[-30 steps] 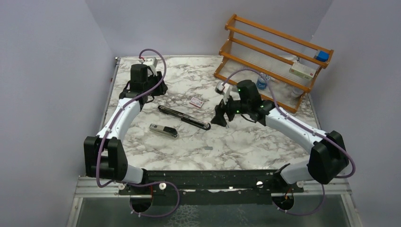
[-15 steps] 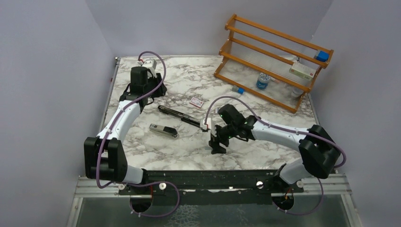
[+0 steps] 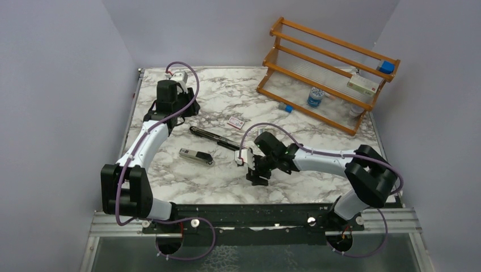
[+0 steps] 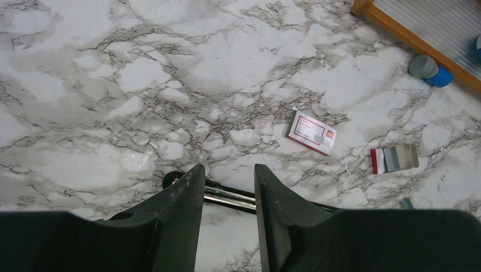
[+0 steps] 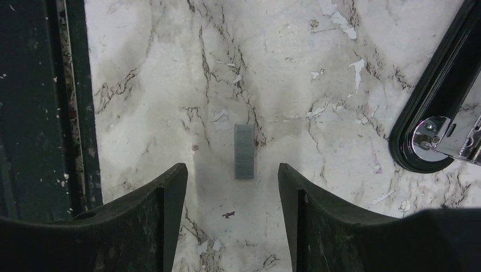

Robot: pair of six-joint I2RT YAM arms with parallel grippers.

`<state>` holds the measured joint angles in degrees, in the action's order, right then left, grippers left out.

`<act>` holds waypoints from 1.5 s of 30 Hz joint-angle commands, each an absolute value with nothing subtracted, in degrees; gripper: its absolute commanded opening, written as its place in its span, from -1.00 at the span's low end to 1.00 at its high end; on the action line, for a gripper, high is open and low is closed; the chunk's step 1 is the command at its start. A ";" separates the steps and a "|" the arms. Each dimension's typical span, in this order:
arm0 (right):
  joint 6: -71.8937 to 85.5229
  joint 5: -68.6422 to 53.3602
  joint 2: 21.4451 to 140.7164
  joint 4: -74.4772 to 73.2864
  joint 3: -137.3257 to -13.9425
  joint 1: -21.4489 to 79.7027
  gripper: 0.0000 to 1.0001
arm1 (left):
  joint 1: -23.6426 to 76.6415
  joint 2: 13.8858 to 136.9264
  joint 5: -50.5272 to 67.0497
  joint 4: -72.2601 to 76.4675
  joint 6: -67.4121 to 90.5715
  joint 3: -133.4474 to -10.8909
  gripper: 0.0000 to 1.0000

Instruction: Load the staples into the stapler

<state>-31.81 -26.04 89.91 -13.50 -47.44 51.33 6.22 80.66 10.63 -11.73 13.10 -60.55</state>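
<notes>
The stapler (image 3: 221, 140) lies opened flat mid-table, a long black bar with a silver channel. Part of it shows low between the fingers in the left wrist view (image 4: 227, 197). My left gripper (image 4: 228, 167) hovers open at the far left (image 3: 170, 107), holding nothing. The pink-red staples box (image 3: 236, 122) lies behind the stapler (image 4: 311, 132). A grey staple strip (image 5: 244, 151) lies flat on the marble, just ahead of my right gripper (image 5: 231, 166). That gripper is open, low over the table near the front (image 3: 256, 178). The stapler's black end (image 5: 437, 96) is behind it.
A small grey-and-black object (image 3: 195, 156) lies in front of the stapler. A red, white and grey piece (image 4: 394, 158) lies right of the box. The wooden rack (image 3: 329, 73) stands back right with a blue cap (image 3: 288, 107) in front of it. A black rail (image 5: 34, 107) edges the table.
My right arm swung from the stapler's right end toward the near edge and came down over the staple strip, its jaws narrowing a little. The left arm barely moved.
</notes>
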 commanded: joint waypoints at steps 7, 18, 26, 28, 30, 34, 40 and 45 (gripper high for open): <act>-34.23 -23.56 94.86 -14.29 -48.93 51.76 0.07 | 5.89 79.68 10.28 -10.32 13.27 -60.64 -0.18; -34.34 -22.27 95.95 -15.74 -49.10 51.77 -0.29 | 5.71 79.71 11.14 -10.09 13.03 -60.63 -0.18; -33.45 -22.89 95.85 -15.46 -47.87 51.77 -0.56 | 5.63 79.71 11.51 -9.99 13.10 -60.60 -0.18; -31.97 -23.39 96.34 -14.82 -47.92 51.77 -0.61 | 5.54 79.58 11.37 -9.96 13.10 -60.60 -0.18; -29.73 -24.17 96.84 -13.78 -48.17 51.77 -0.66 | 5.54 79.48 11.21 -9.97 13.10 -60.60 -0.18; -24.97 -24.62 99.55 -12.00 -50.93 51.77 -0.78 | 5.37 79.27 10.94 -9.93 13.18 -60.51 -0.18; -18.54 -20.32 104.05 -5.47 -55.72 51.77 -0.77 | 5.20 79.35 10.90 -10.02 13.42 -60.55 -0.18; -15.49 -17.95 107.43 0.88 -57.12 51.83 -0.70 | 5.11 79.53 10.96 -9.86 13.45 -60.51 -0.18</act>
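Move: The staple strip lies on the table between the right hand's open fingers, about 1 cm ahead, 1 cm to the left and 2 cm below. Out beyond it is the opened black stapler, its middle some 13 cm ahead and 11 cm left of the hand. The grey stapler sits 8 cm ahead and 19 cm left, and the open staple tray 15 cm ahead and 3 cm right. From the left hand the strip is roughly 22 cm back, 18 cm right and 17 cm below. Lower the right gripper about 2 cm over the staple strip, easing slightly forward, and close the fingers until they pinch its near end by the sides. Then, staying at that low height, carry it left and forward some 6 cm towards the black stapler, turning the hand about 10 degrees clockwise. ##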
